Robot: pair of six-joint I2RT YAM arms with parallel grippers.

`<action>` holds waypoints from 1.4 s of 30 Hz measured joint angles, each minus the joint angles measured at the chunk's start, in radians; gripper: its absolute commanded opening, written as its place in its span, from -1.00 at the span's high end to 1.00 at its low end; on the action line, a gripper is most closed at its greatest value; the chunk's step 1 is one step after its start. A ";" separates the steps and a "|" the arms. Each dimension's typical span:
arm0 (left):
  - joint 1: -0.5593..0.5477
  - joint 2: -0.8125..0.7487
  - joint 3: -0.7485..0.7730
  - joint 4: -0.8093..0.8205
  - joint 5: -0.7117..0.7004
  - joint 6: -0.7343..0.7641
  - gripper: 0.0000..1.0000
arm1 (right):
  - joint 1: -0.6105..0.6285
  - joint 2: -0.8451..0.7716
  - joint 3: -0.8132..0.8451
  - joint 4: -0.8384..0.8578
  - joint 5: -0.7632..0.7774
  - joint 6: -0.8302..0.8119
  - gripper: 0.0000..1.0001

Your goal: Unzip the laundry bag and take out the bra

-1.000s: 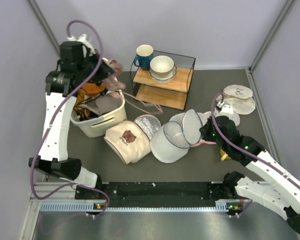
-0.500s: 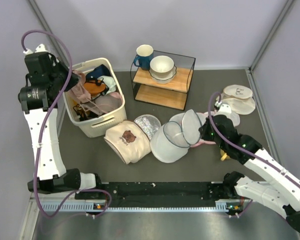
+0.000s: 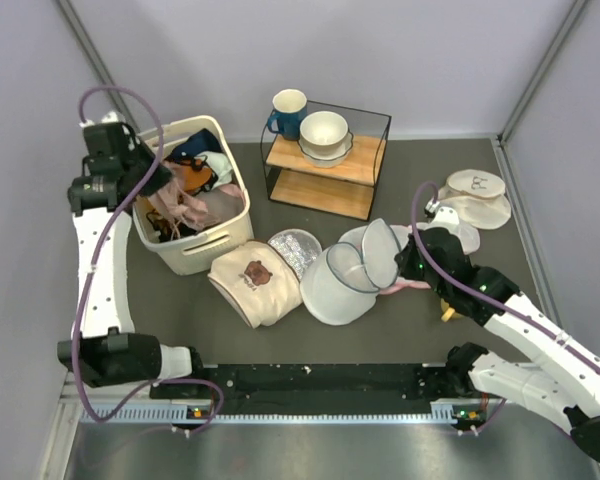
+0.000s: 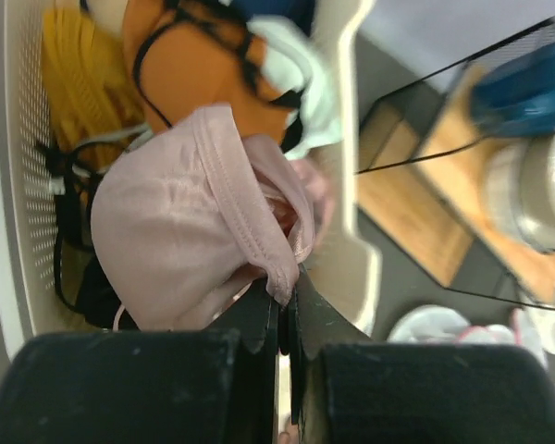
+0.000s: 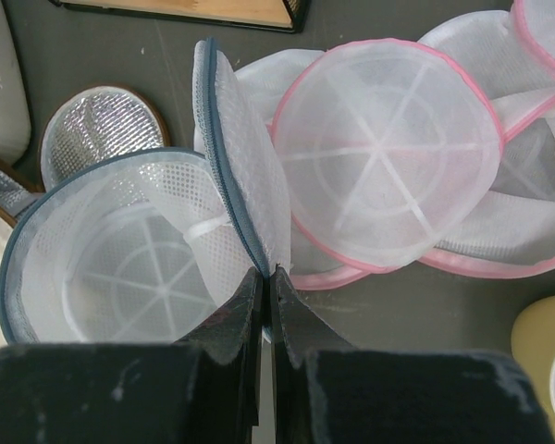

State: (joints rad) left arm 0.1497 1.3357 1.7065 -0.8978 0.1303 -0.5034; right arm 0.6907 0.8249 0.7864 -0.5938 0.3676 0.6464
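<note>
The laundry bag lies open on its side in the middle of the table, white mesh with a blue-grey zip rim, its inside empty. My right gripper is shut on the edge of the bag's raised lid flap. The dusty-pink bra hangs from my left gripper, which is shut on its edge. It hangs over the cream basket, against the clothes inside.
The basket holds orange, yellow and black garments. A wire-frame shelf carries a blue mug and a white bowl. Pink-trimmed mesh bags lie right of the laundry bag. A grey glittery disc and a bear-print cloth lie left of it.
My left arm swung from over the basket's far side out to the left, then came back lower, carrying the bra down onto the clothes in the basket. The right gripper stayed on the lid.
</note>
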 measured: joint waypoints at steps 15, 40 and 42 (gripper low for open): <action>0.000 0.187 -0.454 0.191 -0.086 -0.048 0.30 | 0.000 0.012 0.003 0.001 -0.012 0.000 1.00; -0.046 -0.155 -0.099 0.017 0.010 0.065 -0.98 | 0.000 -0.030 0.281 -0.135 -0.110 -0.059 1.00; -0.046 -0.155 -0.097 0.005 0.007 0.071 -0.98 | 0.000 -0.045 0.284 -0.166 -0.137 -0.061 1.00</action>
State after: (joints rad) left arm 0.1036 1.1809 1.6093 -0.8932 0.1375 -0.4328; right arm 0.6907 0.7795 1.0706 -0.7593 0.2306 0.5858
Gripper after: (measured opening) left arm 0.987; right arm 0.014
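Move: The laundry basket, where the bra is being taken, sits under the left hand, its middle about 25 cm below and 4 cm ahead, 1 cm to the left; the printed bag lies 13 cm back and 11 cm right of the hand, the shelf 10 cm ahead and 25 cm right. The laundry bag's body is some 12 cm left, 3 cm back and 9 cm below the right hand; from it, the pink-rimmed bags lie 4 cm ahead and 3 cm right, the yellow mug 6 cm back and 14 cm right. The bra, still pinched, is lowered by the left hand about 21 cm straight down into the basket, the hand tipping some 25 degrees downward; the fingers open wide, and the hand climbs clear to its old height, easing back 4 cm. The laundry bag's lid stays pinched in the right hand, which first holds, then lifts 10 cm and draws back slightly at the end. ##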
